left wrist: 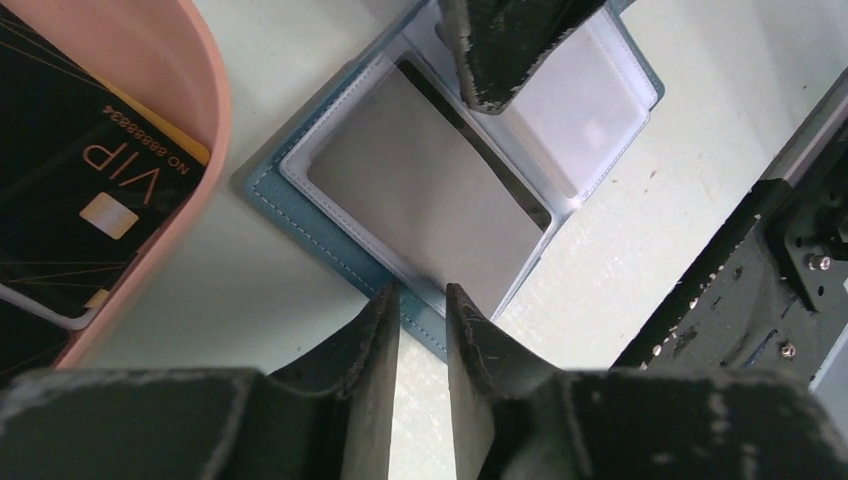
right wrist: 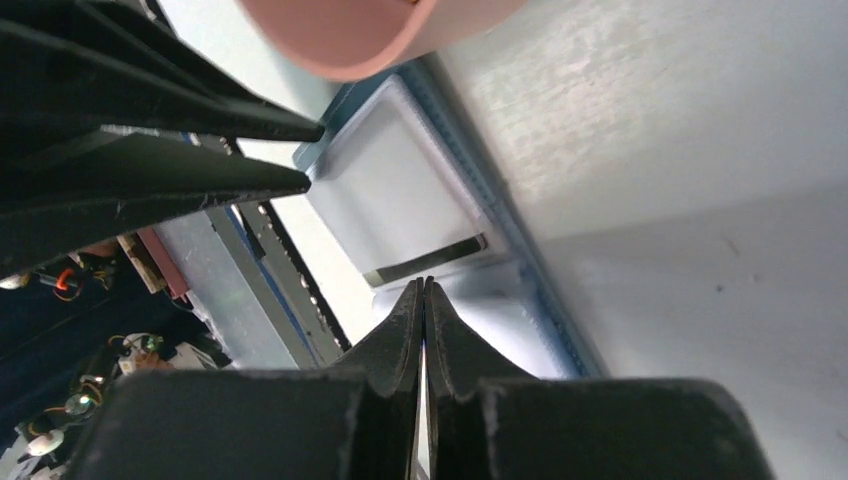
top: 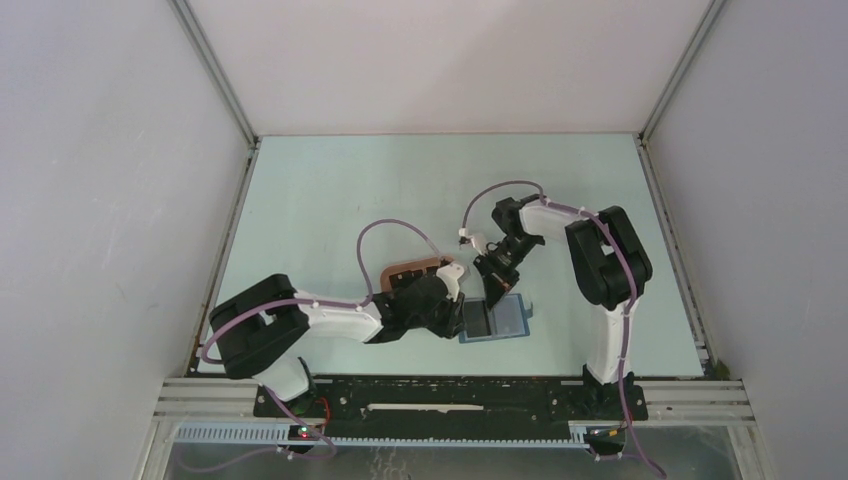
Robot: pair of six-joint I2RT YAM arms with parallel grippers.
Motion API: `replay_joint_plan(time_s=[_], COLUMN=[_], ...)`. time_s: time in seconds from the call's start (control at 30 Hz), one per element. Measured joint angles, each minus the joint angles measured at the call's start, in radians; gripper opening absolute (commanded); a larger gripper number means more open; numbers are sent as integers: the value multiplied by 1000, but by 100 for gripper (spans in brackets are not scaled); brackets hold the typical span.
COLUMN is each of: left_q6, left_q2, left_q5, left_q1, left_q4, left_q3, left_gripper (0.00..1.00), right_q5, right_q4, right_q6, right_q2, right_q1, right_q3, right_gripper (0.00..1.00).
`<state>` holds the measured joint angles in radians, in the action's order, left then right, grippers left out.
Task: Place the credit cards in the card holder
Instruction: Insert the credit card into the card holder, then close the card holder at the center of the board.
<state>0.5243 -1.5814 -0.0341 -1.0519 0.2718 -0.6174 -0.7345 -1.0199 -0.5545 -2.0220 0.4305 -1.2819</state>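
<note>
The card holder [left wrist: 300, 215] is a blue wallet lying open on the table, with clear inner pockets. A grey card [left wrist: 420, 190] sits in its left pocket, its dark end [right wrist: 425, 258] still showing at the pocket mouth. My left gripper [left wrist: 420, 295] is narrowly open, its tips at the wallet's near blue edge. My right gripper [right wrist: 423, 283] is shut with nothing in it, its tips at the card's end over the wallet's middle. A black VIP card [left wrist: 70, 200] and an orange-tan card [left wrist: 190, 150] lie in the pink tray [left wrist: 215, 100].
The pink tray [top: 400, 272] lies just left of the wallet [top: 505, 322], close to my left gripper [top: 462, 318]. My right gripper [top: 497, 290] hangs over the wallet. The metal frame rail [left wrist: 740, 300] runs along the table's near edge. White walls enclose the table.
</note>
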Motion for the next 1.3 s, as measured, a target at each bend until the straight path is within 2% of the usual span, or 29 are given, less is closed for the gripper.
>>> replay_joint_plan(time_s=[0.13, 0.33, 0.47, 0.6, 0.7, 0.73, 0.8, 0.83, 0.87, 1.1, 1.3], left_q6=[1, -1, -2, -10, -16, -18, -19, -17, -11, 73, 148], left_q2=[54, 267, 413, 567, 674, 710, 772, 808, 845, 1022, 1016], left_q5=[13, 57, 89, 129, 154, 165, 189, 205, 225, 362, 379], left_q1=[0, 0, 0, 0, 0, 0, 0, 0, 0, 0, 0], left_q4=[-24, -26, -19, -19, -3, 4, 16, 23, 31, 114, 168], left_q3=[0, 31, 82, 142, 186, 203, 237, 259, 282, 455, 538], left_gripper=[35, 36, 37, 43, 54, 60, 81, 92, 99, 100, 100], right_q5=[-42, -107, -121, -129, -142, -148, -159, -164, -167, -171, -92], right_q4=[-45, -83, -55, 2, 44, 52, 61, 60, 58, 42, 62], right_q6=[-66, -178, -222, -266, -328, -355, -415, -442, -468, -644, -694], right_q2=[66, 301, 486, 667, 786, 817, 863, 873, 875, 836, 768], right_q1=[-34, -96, -99, -97, -106, -112, -128, -135, -142, -158, -142], right_q3=[0, 20, 114, 235, 315, 337, 372, 380, 386, 404, 456], right_gripper=[10, 14, 16, 17, 23, 24, 25, 25, 25, 29, 30])
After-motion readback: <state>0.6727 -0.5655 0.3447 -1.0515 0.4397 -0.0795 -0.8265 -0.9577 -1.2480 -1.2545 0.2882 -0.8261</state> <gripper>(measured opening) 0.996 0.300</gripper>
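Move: The card holder, a card already in its left pocket, lies low under both hands: its middle is about 7 cm right of the left hand, 3 cm farther out and 1 cm lower. The pink tray's middle is roughly 9 cm to that hand's left and 12 cm ahead. From the right hand, poised over the divider, the holder's middle is about 2 cm back, neither left nor right, and 1 cm below. The card holder is left alone as both empty hands lift off it. The left rises some 17 cm, swings 11 cm left, tips its fingers up to nearly level, opens wide, then sinks a little. The right climbs about 12 cm, going back and right, and rolls some 50 degrees counter-clockwise; it then sinks 5 cm beside the holder's right end, its fingers parting somewhat. ##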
